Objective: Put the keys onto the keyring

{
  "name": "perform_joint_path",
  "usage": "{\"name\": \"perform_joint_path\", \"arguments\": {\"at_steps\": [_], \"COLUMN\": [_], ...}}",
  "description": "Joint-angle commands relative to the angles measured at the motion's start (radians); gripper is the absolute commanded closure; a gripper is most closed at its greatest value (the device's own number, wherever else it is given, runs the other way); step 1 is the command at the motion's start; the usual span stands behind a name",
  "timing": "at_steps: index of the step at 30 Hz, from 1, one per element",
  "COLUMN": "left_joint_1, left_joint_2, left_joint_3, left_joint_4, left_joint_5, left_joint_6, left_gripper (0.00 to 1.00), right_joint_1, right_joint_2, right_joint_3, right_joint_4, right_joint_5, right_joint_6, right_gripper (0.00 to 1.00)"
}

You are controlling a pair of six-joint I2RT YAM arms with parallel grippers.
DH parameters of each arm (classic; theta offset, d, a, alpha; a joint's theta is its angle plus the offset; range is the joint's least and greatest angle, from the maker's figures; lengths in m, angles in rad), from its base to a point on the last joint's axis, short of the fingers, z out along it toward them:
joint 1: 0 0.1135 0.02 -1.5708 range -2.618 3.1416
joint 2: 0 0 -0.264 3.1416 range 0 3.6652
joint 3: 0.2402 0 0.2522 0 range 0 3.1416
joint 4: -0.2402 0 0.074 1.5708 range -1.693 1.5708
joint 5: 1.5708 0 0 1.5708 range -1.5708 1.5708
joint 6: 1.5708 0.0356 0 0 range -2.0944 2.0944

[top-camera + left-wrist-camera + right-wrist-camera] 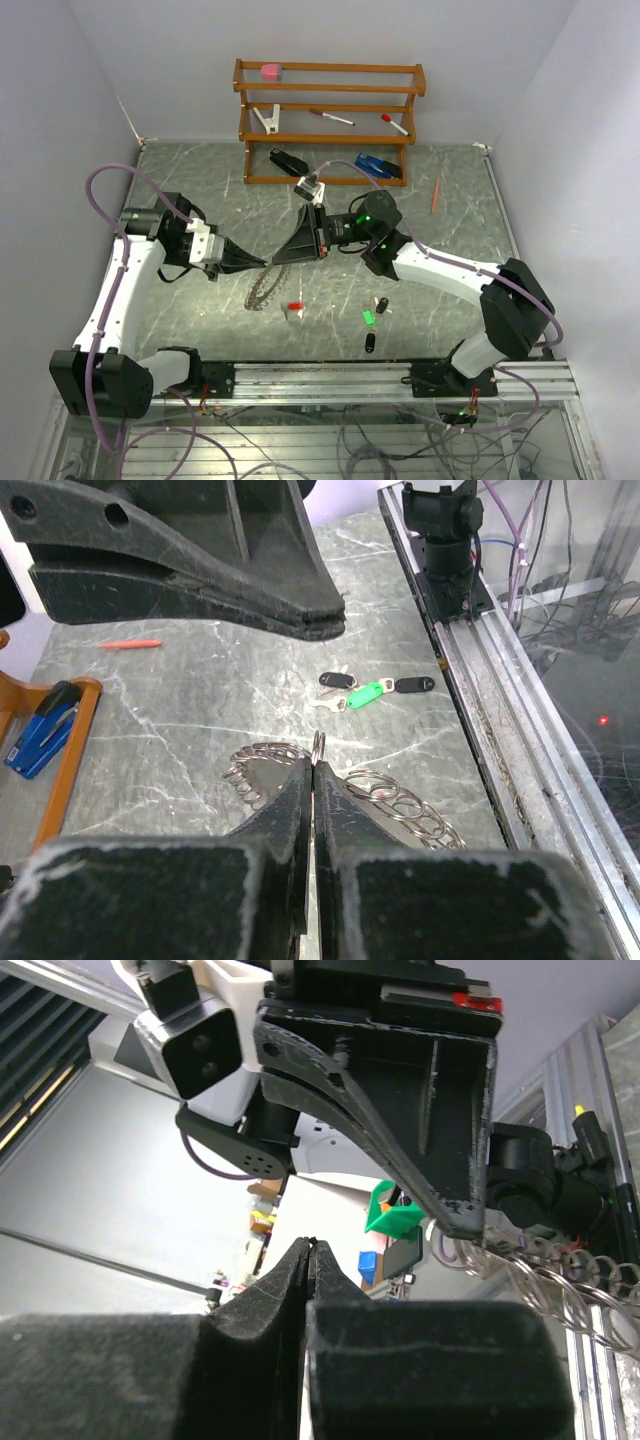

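Observation:
The keyring (405,802), a big silvery ring with a looped, jagged rim, is pinched at one point of its wire by my shut left gripper (316,765). In the top view the keyring (262,292) hangs below the left gripper (262,263) over the table's middle. My right gripper (279,258) is shut, its tip almost touching the left one's. Nothing shows between the right gripper's (311,1247) pads. The keys lie loose on the table: a green one (368,317) and two black ones (382,304) (369,343). The green key (362,695) also shows past the ring.
A wooden rack (330,125) stands at the back with a pink block, a clip, markers and two staplers. An orange pen (436,195) lies at the back right. The aluminium rail (400,378) runs along the near edge.

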Motion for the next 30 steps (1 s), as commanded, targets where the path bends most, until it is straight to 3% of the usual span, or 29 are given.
{"name": "perform_joint_path", "arguments": {"at_steps": [1,4,6,8,10,12,14,21,26,30], "left_joint_1": [0.001,0.000,0.002,0.003,0.007,0.012,0.019,0.024,0.022,0.022], "left_joint_2": [-0.004,-0.005,-0.005,-0.006,-0.009,-0.012,-0.015,-0.016,-0.045,-0.076], "left_joint_3": [0.000,0.008,0.012,0.011,0.001,-0.010,-0.010,0.055,0.051,0.013], "left_joint_4": [0.011,0.010,0.010,0.011,0.010,0.010,0.009,0.007,0.010,0.007], "left_joint_5": [0.010,0.017,0.012,-0.004,-0.018,-0.022,-0.017,0.066,0.127,0.127], "left_joint_6": [0.039,0.034,0.035,0.038,0.040,0.045,0.039,-0.085,-0.192,-0.240], "left_gripper": [0.93,0.93,0.93,0.93,0.93,0.93,0.93,0.93,0.93,0.93], "right_joint_1": [0.004,0.004,-0.006,-0.042,-0.086,-0.113,-0.134,-0.181,-0.122,-0.045], "right_joint_2": [0.001,-0.004,-0.032,-0.081,-0.134,-0.162,-0.175,-0.097,0.079,0.251], "right_joint_3": [-0.001,-0.001,-0.001,0.015,0.077,0.147,0.181,0.111,0.183,0.333], "right_joint_4": [0.085,0.043,-0.076,-0.313,-0.677,-0.995,-1.167,-1.188,-1.235,-1.383], "right_joint_5": [-0.002,-0.011,-0.010,0.008,0.095,0.268,0.391,0.547,0.731,0.892], "right_joint_6": [0.026,-0.007,-0.084,-0.240,-0.492,-0.707,-0.827,-0.933,-0.911,-0.846], "right_gripper": [1.00,1.00,1.00,1.00,1.00,0.80,0.70,0.63,0.66,0.68]}}
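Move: The red-tagged key is already out of my right fingers. It shows roughly 24 cm below that hand, some 5 cm ahead and 3 cm to its right; from my left hand it is about 20 cm down, 4 cm ahead and 4 cm right. The keyring hangs close by in my left fingers, its middle about 5 cm below my right hand and 2 cm back. The green key lies on the table 18 cm right of my right hand and 5 cm ahead, some 33 cm down. I pull my empty right hand away from the ring, forward and to the right, opening the shut fingers about a third. Then I sink it fast towards the dropped red key, ending about 23 cm lower and 12 cm farther forward, with the fingers swung from pointing left to mostly down. My left hand keeps its pinch on the ring, dipping slightly, then rising to end about 1.5 cm up. ##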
